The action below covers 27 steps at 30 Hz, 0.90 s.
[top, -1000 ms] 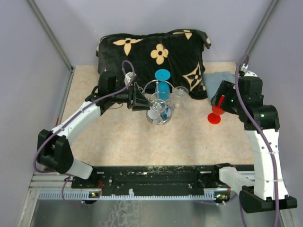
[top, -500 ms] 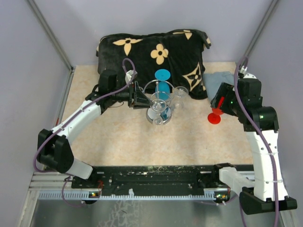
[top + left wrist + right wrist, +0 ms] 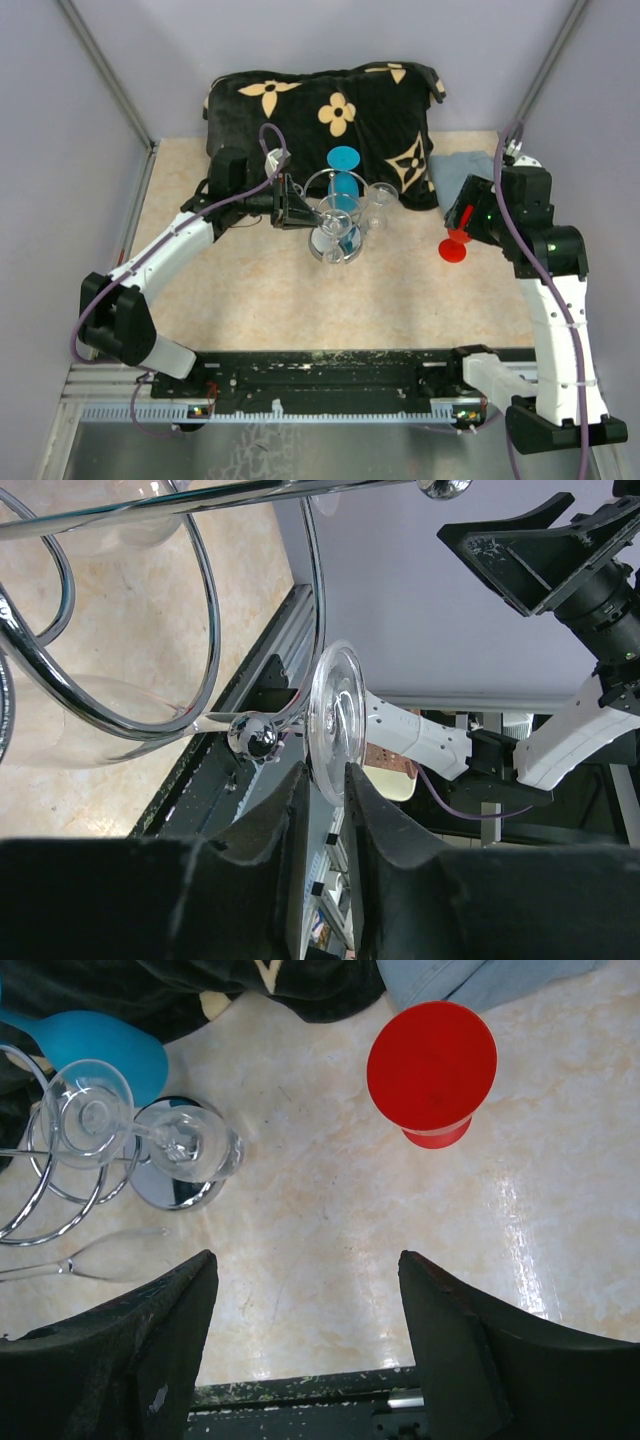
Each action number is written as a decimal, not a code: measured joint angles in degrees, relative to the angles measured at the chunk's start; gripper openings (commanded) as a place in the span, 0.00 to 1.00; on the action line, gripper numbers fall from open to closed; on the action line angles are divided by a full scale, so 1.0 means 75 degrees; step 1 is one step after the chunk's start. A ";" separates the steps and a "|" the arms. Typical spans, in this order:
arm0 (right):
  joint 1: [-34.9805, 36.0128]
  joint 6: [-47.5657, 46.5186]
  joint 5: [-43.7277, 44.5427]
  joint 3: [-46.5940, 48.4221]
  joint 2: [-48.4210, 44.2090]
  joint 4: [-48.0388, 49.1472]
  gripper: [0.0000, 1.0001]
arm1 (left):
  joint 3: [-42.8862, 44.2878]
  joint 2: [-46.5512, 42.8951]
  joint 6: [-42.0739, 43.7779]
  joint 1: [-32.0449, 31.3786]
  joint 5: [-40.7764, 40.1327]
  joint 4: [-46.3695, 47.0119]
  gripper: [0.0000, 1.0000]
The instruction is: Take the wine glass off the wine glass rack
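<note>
The wine glass rack (image 3: 336,247) stands mid-table, a silver wire stand (image 3: 205,630) on a round shiny base (image 3: 180,1188). A clear wine glass (image 3: 325,213) hangs on its front side, foot pointing outward. My left gripper (image 3: 303,212) is at that foot. In the left wrist view the clear round foot (image 3: 335,705) sits between the fingertips of the left gripper (image 3: 325,772), jaws narrow with a slight gap. The bowl (image 3: 90,730) lies within the wire loops. My right gripper (image 3: 462,215) hovers to the right, and the right wrist view shows this gripper (image 3: 305,1255) wide open and holding nothing.
A red glass (image 3: 453,247) stands below the right gripper, seen as a red disc (image 3: 432,1065). A blue glass (image 3: 343,160) and another clear glass (image 3: 380,195) sit on the rack's far side. A black flowered cushion (image 3: 300,110) and a blue cloth (image 3: 460,170) lie behind.
The left jaws have narrowed around the foot of the clear glass, and that gripper shifted slightly. The right arm and the red glass stayed put.
</note>
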 measured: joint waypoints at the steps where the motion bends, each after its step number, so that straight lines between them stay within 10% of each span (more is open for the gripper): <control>1: 0.0000 0.0000 0.0000 -0.0023 -0.0003 0.0009 0.73 | 0.0000 0.0000 0.0003 0.0000 -0.0003 0.0000 0.21; 14: 0.0000 0.0000 -0.0006 -0.0087 -0.0035 0.0023 0.73 | 0.0000 0.0000 0.0023 0.0003 -0.0009 -0.0026 0.00; 27: 0.0000 0.0000 -0.0012 -0.0134 -0.0105 0.0026 0.73 | -0.0029 -0.0157 0.0108 0.0003 -0.0009 -0.0184 0.00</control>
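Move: The foot of the front clear wine glass, hanging upside down, is centred about 4 cm to the left hand's right, level in reach and height, its near rim between the open fingertips. The rack's post stands roughly 5 cm ahead and 5 cm right; the blue glass 12 cm ahead and 7 right; the other clear glass 5 ahead and 15 right. From the right hand the foot is about 29 cm left and 2 ahead. The clear glass's foot is pinched at its near rim as the left fingers close from roughly a quarter open to almost shut, one pad above and one below the disc. The hand holds its place, pointing right with no wrist turn, until the fingers are shut, then eases back about half a centimetre with the grip kept. ##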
